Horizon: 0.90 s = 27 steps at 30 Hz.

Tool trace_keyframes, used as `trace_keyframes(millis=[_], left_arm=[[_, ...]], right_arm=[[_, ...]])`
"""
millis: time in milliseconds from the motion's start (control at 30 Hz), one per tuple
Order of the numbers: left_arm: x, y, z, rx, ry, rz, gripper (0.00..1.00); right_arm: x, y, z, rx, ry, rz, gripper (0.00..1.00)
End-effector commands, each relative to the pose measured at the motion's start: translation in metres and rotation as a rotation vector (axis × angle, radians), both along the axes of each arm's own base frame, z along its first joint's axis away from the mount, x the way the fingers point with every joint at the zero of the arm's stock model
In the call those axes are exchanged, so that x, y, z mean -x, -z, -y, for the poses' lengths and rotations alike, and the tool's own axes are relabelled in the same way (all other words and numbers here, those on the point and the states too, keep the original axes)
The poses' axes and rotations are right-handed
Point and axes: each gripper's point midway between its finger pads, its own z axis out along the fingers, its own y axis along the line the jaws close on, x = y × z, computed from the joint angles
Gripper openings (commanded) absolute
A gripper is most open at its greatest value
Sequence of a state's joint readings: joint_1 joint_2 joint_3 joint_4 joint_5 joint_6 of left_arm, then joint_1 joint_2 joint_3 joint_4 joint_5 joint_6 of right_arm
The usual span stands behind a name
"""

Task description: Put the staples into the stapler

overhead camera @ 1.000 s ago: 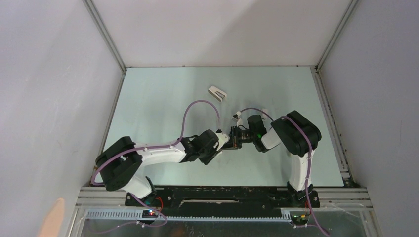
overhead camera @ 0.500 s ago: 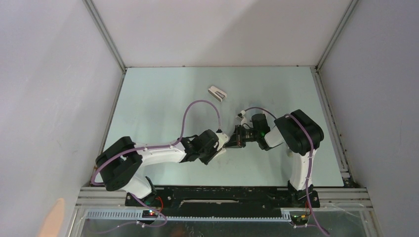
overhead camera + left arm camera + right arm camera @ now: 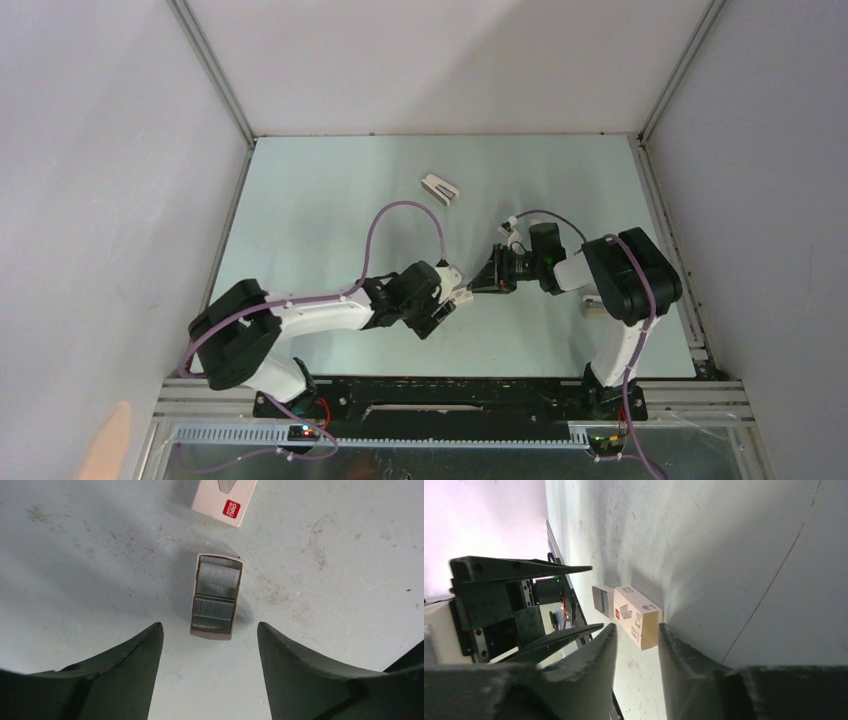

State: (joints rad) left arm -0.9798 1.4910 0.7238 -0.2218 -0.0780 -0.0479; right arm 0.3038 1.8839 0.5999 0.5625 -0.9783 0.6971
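The staples (image 3: 216,595) are grey strips in a small white tray lying flat on the table, just beyond my left gripper (image 3: 209,626). That gripper is open and holds nothing. Past the tray lies the white box sleeve (image 3: 225,500) with a red mark. In the right wrist view the sleeve (image 3: 639,617) rests on the table with its near end between the tips of my right gripper (image 3: 636,627), whose jaws stand a little apart. The tray (image 3: 601,600) lies behind the sleeve. The white stapler (image 3: 440,188) sits far back on the table, away from both grippers (image 3: 458,297) (image 3: 492,278).
The two arms face each other tip to tip at mid-table. A small white object (image 3: 593,305) lies beside the right arm's elbow. Grey walls close in the pale green table (image 3: 330,220) on three sides.
Both grippers have opened. The right arm has drawn back to the right, so the two grippers no longer meet. The left arm has barely moved.
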Motion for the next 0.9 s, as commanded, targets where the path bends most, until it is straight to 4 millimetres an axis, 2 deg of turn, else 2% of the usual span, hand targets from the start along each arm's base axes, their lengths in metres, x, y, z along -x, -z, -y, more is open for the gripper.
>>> trace_keyframes(millis=[0,133,200,333,467,600,733,867], left_arm=[[-0.013,-0.041,0.011,0.120,-0.055,0.093,0.80],[-0.031,-0.083,-0.001,0.177,-0.204,0.196,0.92],[-0.039,-0.105,-0.014,0.191,-0.305,0.247,0.98],[-0.047,-0.143,-0.049,0.235,-0.503,0.314,1.00],[-0.049,-0.175,-0.094,0.301,-0.721,0.311,1.00],[-0.040,-0.195,-0.138,0.344,-0.881,0.301,1.00],[-0.032,-0.211,-0.158,0.435,-0.897,0.315,1.00],[-0.029,-0.223,-0.173,0.439,-0.881,0.363,1.00]], right_arm=[[-0.009,-0.015,0.008,0.083,0.036,0.082,0.48],[-0.014,-0.024,0.027,0.236,0.136,0.124,0.69],[-0.018,-0.037,0.041,0.327,0.212,0.176,0.78],[-0.012,-0.050,0.082,0.567,0.382,0.197,0.91],[-0.007,-0.071,0.135,0.776,0.605,0.216,0.97],[0.012,-0.090,0.186,0.917,0.821,0.192,0.99],[0.037,-0.087,0.231,1.011,1.017,0.051,0.99],[0.053,-0.078,0.261,1.054,1.181,-0.104,0.99]])
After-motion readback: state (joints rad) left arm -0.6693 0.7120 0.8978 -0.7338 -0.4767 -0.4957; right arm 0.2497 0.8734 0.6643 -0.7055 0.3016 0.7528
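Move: The staple tray lies right at the left hand's open fingertips, about 1 cm ahead, 1 cm to the right and 1 cm below; the box sleeve is some 4 cm ahead of that hand and 6 cm to its right. From the right hand, the stapler is roughly 24 cm to the right and 4 cm back, near fingertip height. The sleeve is about 4 cm left and 1 cm back of the right hand, and a small white stapler 14 cm ahead, 11 cm right. Fingers opening, left hand rises about 20 cm and leftward from tray; right swings rightward 20 cm towards stapler. ##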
